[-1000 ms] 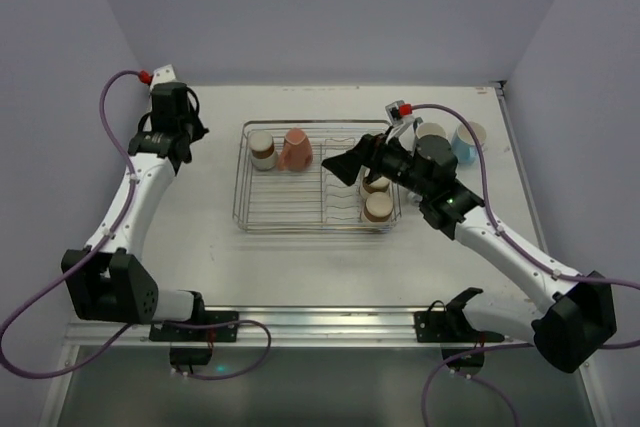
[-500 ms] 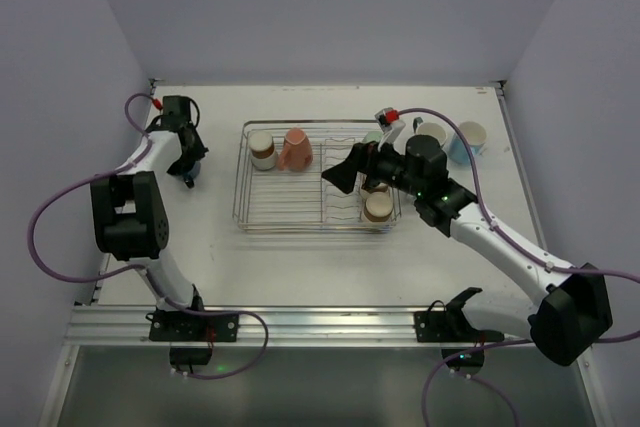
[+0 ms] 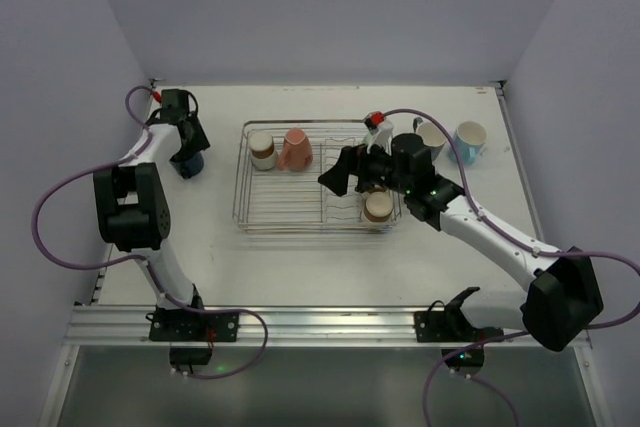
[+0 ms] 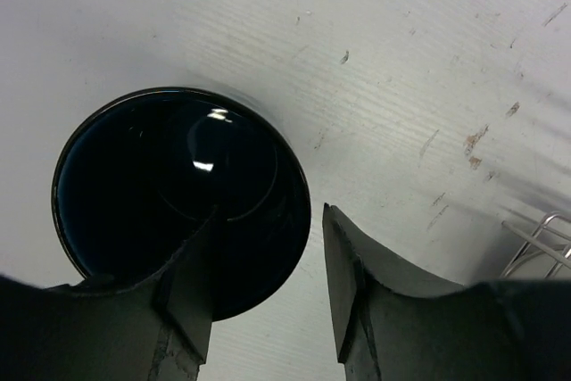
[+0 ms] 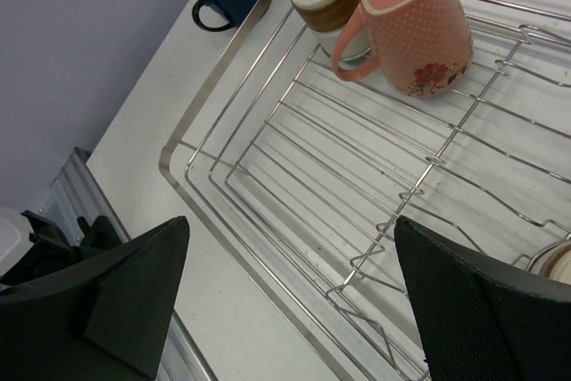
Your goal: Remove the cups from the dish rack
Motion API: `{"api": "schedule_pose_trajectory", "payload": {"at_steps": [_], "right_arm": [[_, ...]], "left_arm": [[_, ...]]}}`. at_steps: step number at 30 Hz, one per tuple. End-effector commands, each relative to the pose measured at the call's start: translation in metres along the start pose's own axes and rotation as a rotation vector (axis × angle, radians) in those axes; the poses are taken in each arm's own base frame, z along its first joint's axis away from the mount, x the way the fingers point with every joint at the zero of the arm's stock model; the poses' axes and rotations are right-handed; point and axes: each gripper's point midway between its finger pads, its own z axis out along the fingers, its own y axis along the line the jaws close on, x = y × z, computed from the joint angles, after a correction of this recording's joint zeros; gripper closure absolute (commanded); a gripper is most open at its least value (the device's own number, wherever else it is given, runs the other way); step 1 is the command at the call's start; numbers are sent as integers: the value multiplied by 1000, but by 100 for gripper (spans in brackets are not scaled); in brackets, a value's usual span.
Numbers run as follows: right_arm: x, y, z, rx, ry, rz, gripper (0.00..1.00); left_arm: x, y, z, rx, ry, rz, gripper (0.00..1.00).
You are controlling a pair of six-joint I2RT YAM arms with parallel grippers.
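The dish rack (image 3: 300, 209) stands mid-table. A brown-and-cream cup (image 3: 262, 149), a salmon pink mug (image 3: 296, 150) and two beige cups (image 3: 378, 206) are in it. A navy cup (image 3: 191, 163) stands on the table left of the rack. My left gripper (image 3: 187, 150) is over it. In the left wrist view the gripper (image 4: 269, 220) is open, with one finger inside the navy cup (image 4: 169, 176) and the other outside, clear of the rim. My right gripper (image 3: 336, 172) hovers wide open (image 5: 290, 229) over the rack's bare wires (image 5: 357, 149), short of the pink mug (image 5: 419, 28).
A cream cup (image 3: 432, 134) and a light blue cup (image 3: 468, 139) stand on the table right of the rack. The rack's corner (image 4: 535, 238) lies close to the navy cup. Walls close in the table at the left, right and back.
My left gripper has come down from the far left corner to the navy cup beside the rack. My right gripper has come down over the rack.
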Motion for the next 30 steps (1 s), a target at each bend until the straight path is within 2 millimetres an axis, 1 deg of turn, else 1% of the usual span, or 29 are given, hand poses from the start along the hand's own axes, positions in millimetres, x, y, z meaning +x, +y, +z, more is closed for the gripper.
{"api": "schedule_pose_trajectory", "payload": {"at_steps": [1, 2, 3, 4, 5, 6, 7, 8, 9, 10, 11, 12, 13, 14, 15, 16, 17, 18, 19, 20, 21, 22, 23, 25, 26, 27, 28, 29, 30], "right_arm": [[-19, 0, 2, 41, -38, -58, 1], [-16, -1, 4, 53, -24, -67, 1], [-23, 1, 5, 58, -35, -84, 1], [-18, -7, 9, 97, -10, -109, 1], [-19, -5, 10, 105, 3, -129, 1], [-19, -8, 11, 121, 16, -170, 1], [-14, -12, 18, 133, 43, -190, 1], [-17, -12, 20, 151, 57, -219, 1], [-16, -16, 23, 162, 76, -268, 2], [-14, -19, 27, 169, 92, -290, 3], [-11, -25, 34, 180, 114, -307, 4], [-11, -29, 39, 185, 119, -345, 4], [-13, -32, 43, 189, 122, -364, 4], [-13, -36, 52, 199, 141, -379, 4], [-14, -40, 56, 211, 152, -397, 4], [-16, -43, 61, 222, 152, -402, 4], [-23, -44, 71, 232, 145, -410, 4], [-25, -45, 75, 227, 152, -431, 4], [-27, -45, 80, 225, 160, -443, 4], [-39, -40, 85, 218, 145, -468, 4], [-31, -50, 94, 221, 189, -509, 4], [-27, -55, 98, 223, 222, -525, 4], [-24, -61, 111, 218, 251, -565, 2], [-16, -69, 121, 211, 293, -595, 1], [-22, -68, 127, 211, 284, -611, 1], [-14, -78, 135, 218, 308, -624, 1], [-15, -80, 138, 220, 310, -629, 1], [-21, -79, 142, 220, 300, -640, 1], [-21, -83, 145, 226, 304, -652, 1]], "left_arm": [[-30, -8, -19, 57, -85, 0, 48], [-33, -13, -25, 88, -96, -8, 43], [-43, -16, -40, 114, -136, -18, 31], [-45, -18, -47, 133, -156, -26, 26], [-55, -24, -67, 179, -200, -43, 16], [-51, -26, -74, 200, -206, -47, 13], [-56, -30, -84, 231, -239, -57, 11], [-56, -37, -96, 290, -253, -66, 8], [-52, -39, -116, 327, -284, -72, 7], [-54, -42, -127, 359, -315, -76, 6], [-50, -47, -138, 405, -323, -78, 5], [-41, -46, -156, 436, -352, -75, 5], [-37, -51, -166, 467, -367, -66, 4], [-35, -54, -192, 520, -412, -56, 4], [-18, -54, -191, 538, -396, -45, 4], [-12, -58, -199, 569, -408, -32, 4], [-3, -62, -209, 618, -411, -15, 3], [11, -61, -219, 655, -424, 1, 3], [17, -63, -226, 686, -434, 17, 3], [26, -66, -234, 729, -431, 46, 2], [36, -65, -243, 757, -449, 66, 2], [41, -64, -246, 764, -450, 79, 2], [47, -61, -253, 773, -476, 94, 2], [50, -57, -257, 765, -506, 107, 2], [53, -60, -265, 776, -530, 125, 1], [55, -62, -268, 781, -537, 138, 0], [55, -62, -271, 779, -549, 150, 0], [55, -64, -275, 786, -560, 161, 0], [57, -68, -280, 804, -562, 174, 0]]}}
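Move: The pink cup stands upside down in the rack, about 18 cm ahead of my right hand, 10 cm to its left and 17 cm below. The white-brown cup is 9 cm farther left, level with it. The far cream cup is about 10 cm ahead and 11 cm right of my right hand. My left hand straddles the rim of the dark blue cup, whose middle is 3 cm left, 1 cm back and 4 cm below; the pink cup lies some 27 cm to its right, 2 cm ahead. I reach my open right hand forward over the rack towards the pink cup, level at first, then sinking too, about 13 cm out, 8 cm down and 6 cm left, tipping the fingers steeply downward. My left hand opens the rest of the way, lifts off the dark blue cup's rim, and swings up, back and right about 28 cm in all, its fingers tilting up towards level. ##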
